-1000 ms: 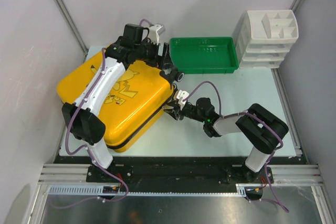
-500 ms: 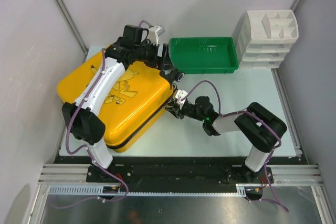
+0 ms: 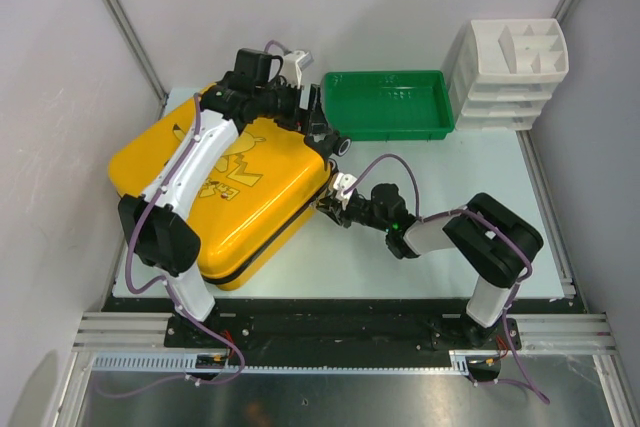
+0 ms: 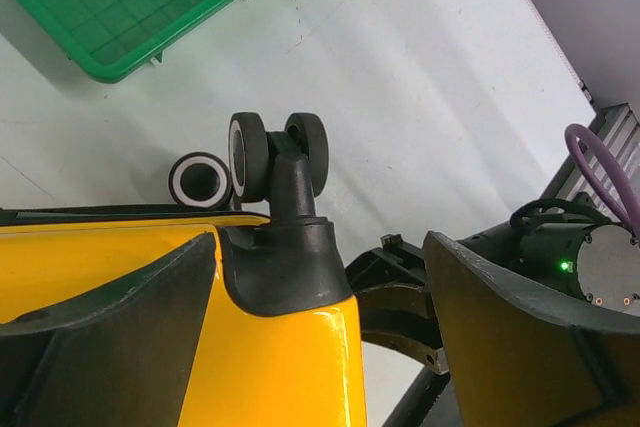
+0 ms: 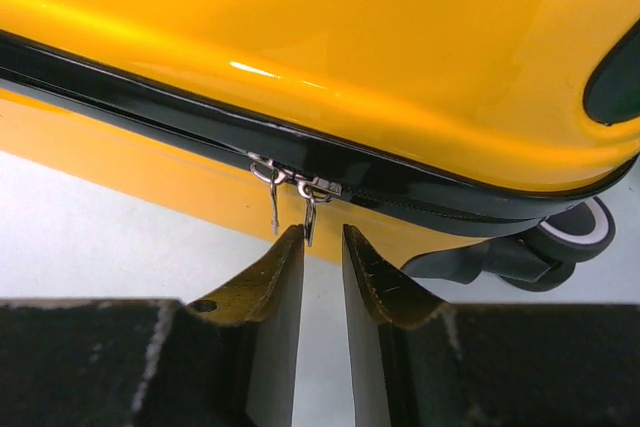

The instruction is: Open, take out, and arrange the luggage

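The luggage (image 3: 240,187), a yellow hard-shell suitcase with a black zipper band, lies shut on the left of the table. My left gripper (image 3: 318,132) is open and straddles its far right corner by the black wheels (image 4: 275,152); the right finger stands clear of the shell (image 4: 270,347). My right gripper (image 3: 328,199) sits low at the suitcase's right side (image 5: 350,37). Its jaws (image 5: 322,232) are open only a narrow gap just below two metal zipper pulls (image 5: 308,212). One pull hangs against the tip of the left finger (image 5: 290,247); it is not pinched.
A green plastic tray (image 3: 390,104) lies at the back centre, just beyond the suitcase's wheels. A white compartmented organizer (image 3: 510,72) stands at the back right corner. Grey walls close in the table on the left, back and right.
My right gripper has slid a little left toward the suitcase's zipper and its jaws have narrowed. The left arm and the suitcase have stayed still.
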`<state>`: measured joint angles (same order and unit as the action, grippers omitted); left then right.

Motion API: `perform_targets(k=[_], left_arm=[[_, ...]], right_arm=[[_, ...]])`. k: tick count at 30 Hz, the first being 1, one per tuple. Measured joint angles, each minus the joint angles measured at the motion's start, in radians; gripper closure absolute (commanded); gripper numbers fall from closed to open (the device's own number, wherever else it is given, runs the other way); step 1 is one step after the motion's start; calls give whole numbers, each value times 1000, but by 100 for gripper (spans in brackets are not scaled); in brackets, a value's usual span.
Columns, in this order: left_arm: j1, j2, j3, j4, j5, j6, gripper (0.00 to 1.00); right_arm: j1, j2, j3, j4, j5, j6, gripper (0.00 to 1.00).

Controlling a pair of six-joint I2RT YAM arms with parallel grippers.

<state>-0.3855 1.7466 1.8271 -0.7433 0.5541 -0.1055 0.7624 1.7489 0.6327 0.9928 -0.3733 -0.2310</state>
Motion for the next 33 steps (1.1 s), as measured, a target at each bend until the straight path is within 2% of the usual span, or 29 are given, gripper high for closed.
perform_targets(k=[13, 15, 16, 17, 19, 26, 33], left_arm=[[2, 0, -16, 1, 0, -2, 11], [3, -1, -16, 1, 0, -3, 11], [3, -1, -16, 2, 0, -3, 11], [4, -2, -17, 3, 0, -4, 11], [6, -3, -21, 5, 0, -8, 11], [14, -10, -32, 8, -2, -8, 10], [15, -13, -40, 14, 4, 18, 6]], right_arm=[[14, 21, 8, 37, 21, 13, 73], [20, 25, 14, 38, 25, 18, 77], [23, 26, 15, 38, 26, 19, 81], [26, 27, 15, 38, 26, 21, 92], [31, 28, 16, 39, 26, 18, 100], [6, 27, 21, 19, 34, 16, 100], [-136, 27, 35, 8, -37, -17, 100]])
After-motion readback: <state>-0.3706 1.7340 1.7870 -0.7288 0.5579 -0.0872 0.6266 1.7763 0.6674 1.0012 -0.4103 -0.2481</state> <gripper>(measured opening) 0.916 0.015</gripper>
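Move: At the right hand's fingertips hangs the nearer-to-wheels zip pull of the luggage, about 1 cm to the left and practically level with them; the second zip pull sits about 1 cm back and 2 cm left. The lower wheels are roughly 8 cm ahead, 2 cm right and 3 cm lower, the green tray some 22 cm ahead and 14 cm right. From the left hand, the zip pull lies about 13 cm back, straight below sideways, and 15 cm down. Easing about 1 cm left onto the zip pull nearer the wheels, the right hand shuts its part-open fingers on it and pinches it. It then draws that pull forward and to the right along the seam towards the wheels, picking up speed over some 7 cm, with a slight clockwise turn. The left hand stays at the luggage's wheeled corner, fingers wide open. ##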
